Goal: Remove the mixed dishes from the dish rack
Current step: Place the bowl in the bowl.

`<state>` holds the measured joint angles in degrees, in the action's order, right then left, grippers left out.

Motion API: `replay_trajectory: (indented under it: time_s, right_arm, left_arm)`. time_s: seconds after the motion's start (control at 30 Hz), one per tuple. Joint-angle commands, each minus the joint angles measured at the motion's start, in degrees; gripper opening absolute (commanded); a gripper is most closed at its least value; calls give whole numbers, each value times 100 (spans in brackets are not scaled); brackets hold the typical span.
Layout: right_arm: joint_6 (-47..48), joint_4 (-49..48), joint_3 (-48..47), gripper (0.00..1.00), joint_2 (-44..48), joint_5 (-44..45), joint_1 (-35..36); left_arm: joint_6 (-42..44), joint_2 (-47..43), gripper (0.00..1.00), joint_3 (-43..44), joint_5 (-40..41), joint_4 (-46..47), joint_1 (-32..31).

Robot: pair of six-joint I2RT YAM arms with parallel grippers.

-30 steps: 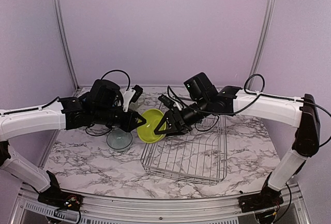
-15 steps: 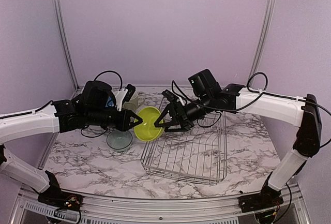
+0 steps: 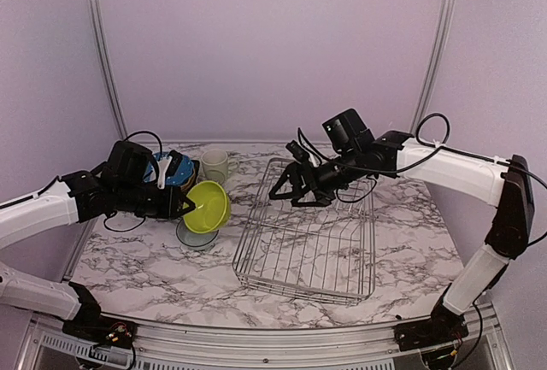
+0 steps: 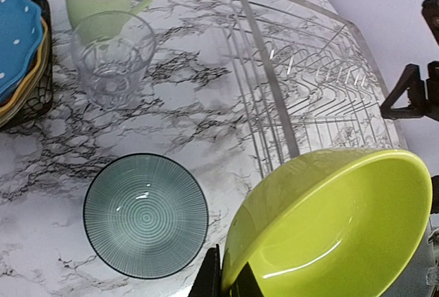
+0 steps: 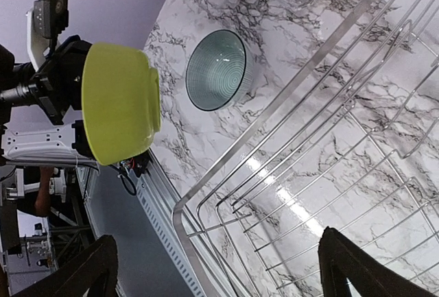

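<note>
The lime-green bowl [image 3: 209, 206] hangs tilted above the table, left of the dish rack [image 3: 312, 246], and my left gripper [image 3: 191, 208] is shut on its rim. In the left wrist view the bowl [image 4: 329, 228] fills the lower right, with the gripper [image 4: 226, 284] pinching its edge. Below it on the marble sits a ribbed bowl [image 3: 197, 233]. My right gripper [image 3: 289, 190] stands open and holds nothing, above the rack's far left corner. From the right wrist view the gripper [image 5: 223, 269] shows spread wide over the wire rack [image 5: 329, 139], which holds no dishes.
A pale green mug [image 3: 214, 165] and a clear glass [image 4: 112, 57] stand at the back left. A stack of plates with a blue dotted one on top [image 3: 162, 169] sits in a dark holder beside them. The left arm crosses the table's left side.
My right gripper has opened off the lime-green bowl and drawn back to the right over the rack. The left arm has carried the bowl leftward, above the ribbed bowl.
</note>
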<state>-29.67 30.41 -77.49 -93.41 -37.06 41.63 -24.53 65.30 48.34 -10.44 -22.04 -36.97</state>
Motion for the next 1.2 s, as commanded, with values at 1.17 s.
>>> replay_trajectory:
  time_s: [1.17]
  right_arm:
    - [84, 264, 14, 98, 527, 544, 12]
  left_arm:
    - [368, 1764, 3, 325, 704, -379, 788]
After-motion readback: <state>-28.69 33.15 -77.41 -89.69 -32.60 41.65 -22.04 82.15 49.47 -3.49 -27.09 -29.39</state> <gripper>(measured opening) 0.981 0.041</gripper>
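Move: The left hand pinches the rim of the green bowl; the grey bowl it is meant for stands almost right under that hand, roughly 16 cm below and about 1 cm to its left. Beyond the grey bowl are the clear glass, some 14 cm ahead of the hand, and the mug, about 22 cm ahead and 3 cm right. The plate stack lies 18 cm ahead and 12 cm left. From the empty right hand, the grey bowl is about 28 cm left, level fore and aft, 19 cm below. Down and to its left at first, then almost straight down with a little forward creep at the end, the left hand lowers the green bowl towards the grey bowl, sinking about 10 cm in all and slowing as it goes. The wrist turns some 25 degrees on the way, its left side rising and the fingers tipping steeper, while they keep their pinch on the rim. ##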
